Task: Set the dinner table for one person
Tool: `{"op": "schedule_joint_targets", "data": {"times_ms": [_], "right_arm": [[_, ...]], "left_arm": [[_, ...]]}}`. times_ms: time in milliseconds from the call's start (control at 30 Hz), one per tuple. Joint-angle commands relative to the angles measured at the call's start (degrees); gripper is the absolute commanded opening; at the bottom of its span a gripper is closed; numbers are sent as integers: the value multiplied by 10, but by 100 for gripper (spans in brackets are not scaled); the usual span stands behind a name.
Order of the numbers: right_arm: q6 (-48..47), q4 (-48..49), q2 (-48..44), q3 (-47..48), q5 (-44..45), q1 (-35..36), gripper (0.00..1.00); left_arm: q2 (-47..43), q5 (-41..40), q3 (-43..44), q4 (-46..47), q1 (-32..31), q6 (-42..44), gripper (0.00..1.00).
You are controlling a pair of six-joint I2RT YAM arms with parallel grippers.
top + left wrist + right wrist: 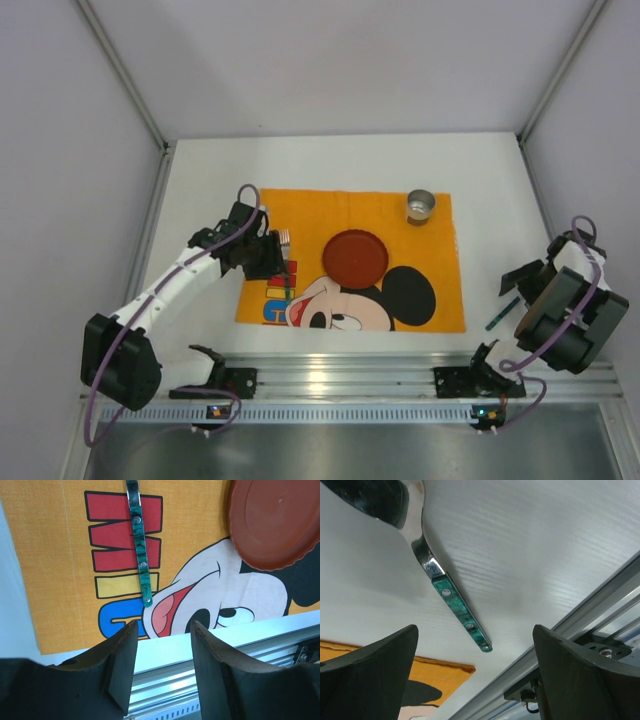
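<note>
The white dinner table carries an orange Mickey Mouse placemat. A red plate lies at the mat's centre and a metal cup stands at its far right corner. A green-handled fork lies on the mat's left part, also in the left wrist view. My left gripper hovers just left of the fork, open and empty. A green-handled spoon lies on the bare table right of the mat. My right gripper is open and empty above it.
A ribbed aluminium rail runs along the table's near edge with both arm bases on it. Grey walls stand close on the left, right and far sides. The plate's rim lies right of the fork.
</note>
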Motion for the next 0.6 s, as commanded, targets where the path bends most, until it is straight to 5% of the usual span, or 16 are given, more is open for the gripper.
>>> {"op": "schedule_joint_targets", "data": {"times_ms": [0,200,467,567], "right_arm": [[2,53,20,0,25,-14,97],[-5,97,73,-8,30,-15,77],[-23,111,113,20,30,-15,5],[-31,104,107,33,13,-14,0]], "left_arm": [[1,-10,28,-16,1,14,52],[6,-10,30,-19,1,9,51],[11,-15,34,-19,2,1,50],[10,-18,34,-17,1,-6,50]]}}
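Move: The spoon lies almost under the right gripper, its middle roughly 3 cm ahead, 2 cm to the right and 3 cm below, with the green handle running back-left and the bowl out to the front-right. The placemat's near right corner is some 12 cm left and 7 cm back; the cup stands about 25 cm left and 26 cm ahead. From the left hand, the spoon is about 68 cm right, 6 cm back and 10 cm lower. Sink the right gripper about 2.5 cm onto the spoon while easing it 2 cm or so forward and to the right, along the handle towards the bowl. Keep the fingers pointing straight down and close them from wide open to nearly shut, pinching the upper end of the green handle just behind the metal neck. ##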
